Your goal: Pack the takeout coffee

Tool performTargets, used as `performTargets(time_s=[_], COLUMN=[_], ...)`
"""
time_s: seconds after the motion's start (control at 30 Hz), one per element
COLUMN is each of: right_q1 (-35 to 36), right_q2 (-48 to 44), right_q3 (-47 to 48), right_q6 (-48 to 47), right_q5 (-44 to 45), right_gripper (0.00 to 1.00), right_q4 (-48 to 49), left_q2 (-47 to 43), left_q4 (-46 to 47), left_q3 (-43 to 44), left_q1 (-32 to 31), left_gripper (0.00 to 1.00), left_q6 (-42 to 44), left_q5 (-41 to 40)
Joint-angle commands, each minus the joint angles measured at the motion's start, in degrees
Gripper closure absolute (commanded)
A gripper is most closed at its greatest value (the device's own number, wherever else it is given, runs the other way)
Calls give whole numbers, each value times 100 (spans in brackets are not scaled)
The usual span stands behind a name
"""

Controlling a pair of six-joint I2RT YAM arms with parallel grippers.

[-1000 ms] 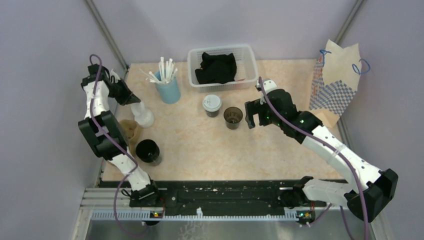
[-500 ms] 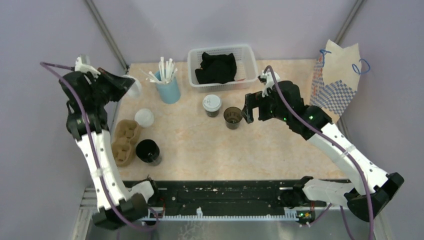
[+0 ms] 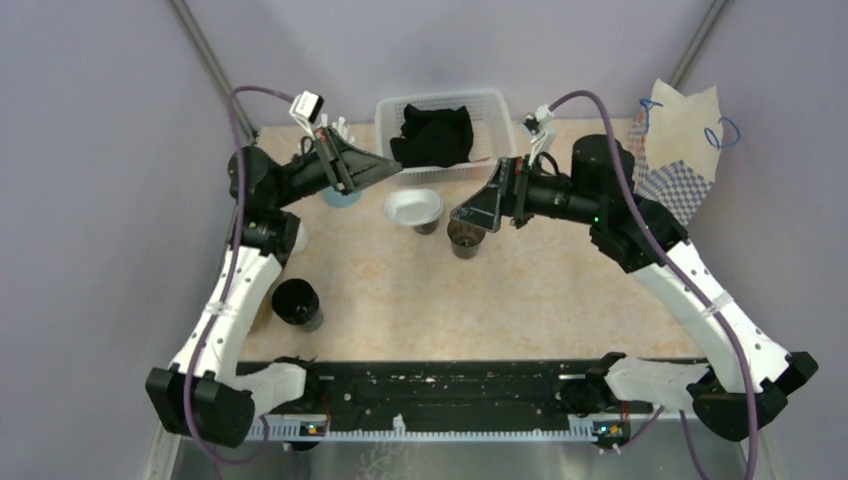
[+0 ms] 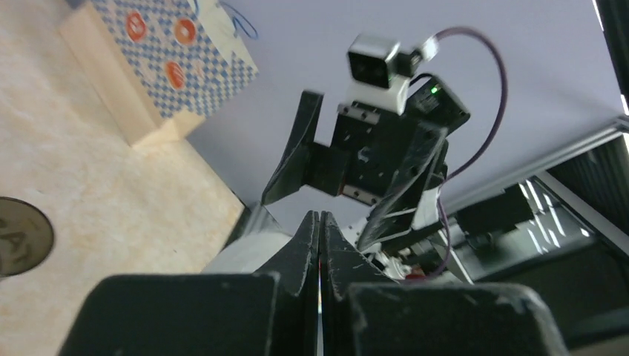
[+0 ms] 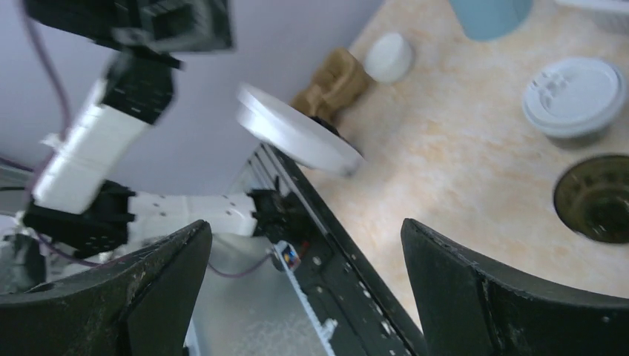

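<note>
A dark takeout cup with a white lid (image 5: 575, 96) stands mid-table, and an open dark cup (image 3: 466, 235) stands right of it, also in the right wrist view (image 5: 601, 196). A loose white lid (image 3: 412, 207) hangs in the air above the lidded cup with nothing holding it; the right wrist view shows it too (image 5: 297, 137). My left gripper (image 3: 393, 164) is raised behind it, shut and empty (image 4: 320, 215). My right gripper (image 3: 478, 205) is open and empty above the open cup (image 5: 305, 222). The brown pulp carrier (image 5: 334, 81) lies at the left, behind my left arm.
An all-black cup (image 3: 297, 303) stands front left and a white capped cup (image 5: 389, 58) sits by the carrier. A white basket (image 3: 495, 100) with black cloth is at the back, next to a blue straw holder (image 5: 489, 11). A paper bag (image 3: 675, 150) stands at the right.
Both arms rose and swung toward the middle. My left gripper carried the white lid from the back left over the table centre. The lid is now apart from its fingers.
</note>
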Motion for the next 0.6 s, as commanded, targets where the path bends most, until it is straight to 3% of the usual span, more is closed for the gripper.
performTargets(time_s=[0.0,0.03,0.1,0.2,0.3,0.37,0.43,0.57], right_q1=[49,50,16,4,9,-5,-3,-4], right_q2=[41,31,-6,-12,-108,-152,-180,-338], right_q3=[468,401,277,110,-304,-784,-1276,-1847], right_q6=[891,995,1080,1111,569,16,-297,-237], right_q5=[-322,-125,242,511,1366,1729,1692,1659], right_gripper=[1,1,1,1,1,2,4,6], right_q4=[919,925,842,679,-281,-1040,-1363,-1510], left_q2=[353,433,656,1178,1614,1631,1520,1498], left_q4=[1154,993,-381,-3802,-5928,-6415,-6634,-6414], left_q3=[261,283,600,1704,2263,1755,1123,-24], left_q1=[-600,-696,-852,-939,-1000,-1044,-1216,-1994], left_gripper=[100,100,100,100,92,79,58,39], left_q6=[-470,-417,94,1933,3515,3920,4076,4042], left_q5=[198,104,-55,-959,-1890,-2230,-2653,-3069])
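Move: The white lid hangs in the air, apparently already clear of my left hand's shut fingertips: about 5 cm back, 2 cm right and 4 cm below them. Much lower on the table, the lidded cup stands some 18 cm ahead and 4 cm right, the open cup about 14 cm ahead and 15 cm right. From my right hand the lid is roughly 15 cm left, level fore-and-aft and 4 cm higher; the open cup is 17 cm ahead, 4 cm left, well below. I carry my shut left hand a few cm right and then forward, then drop it fast, some 20 cm down, opening its fingers past halfway and tipping them down about 45 degrees over the table near the cups. My right hand, jaws wide, lifts about 5 cm, then sinks some 20 cm and drifts right, fingers tipping down too. Neither hand touches the lid at the end. ##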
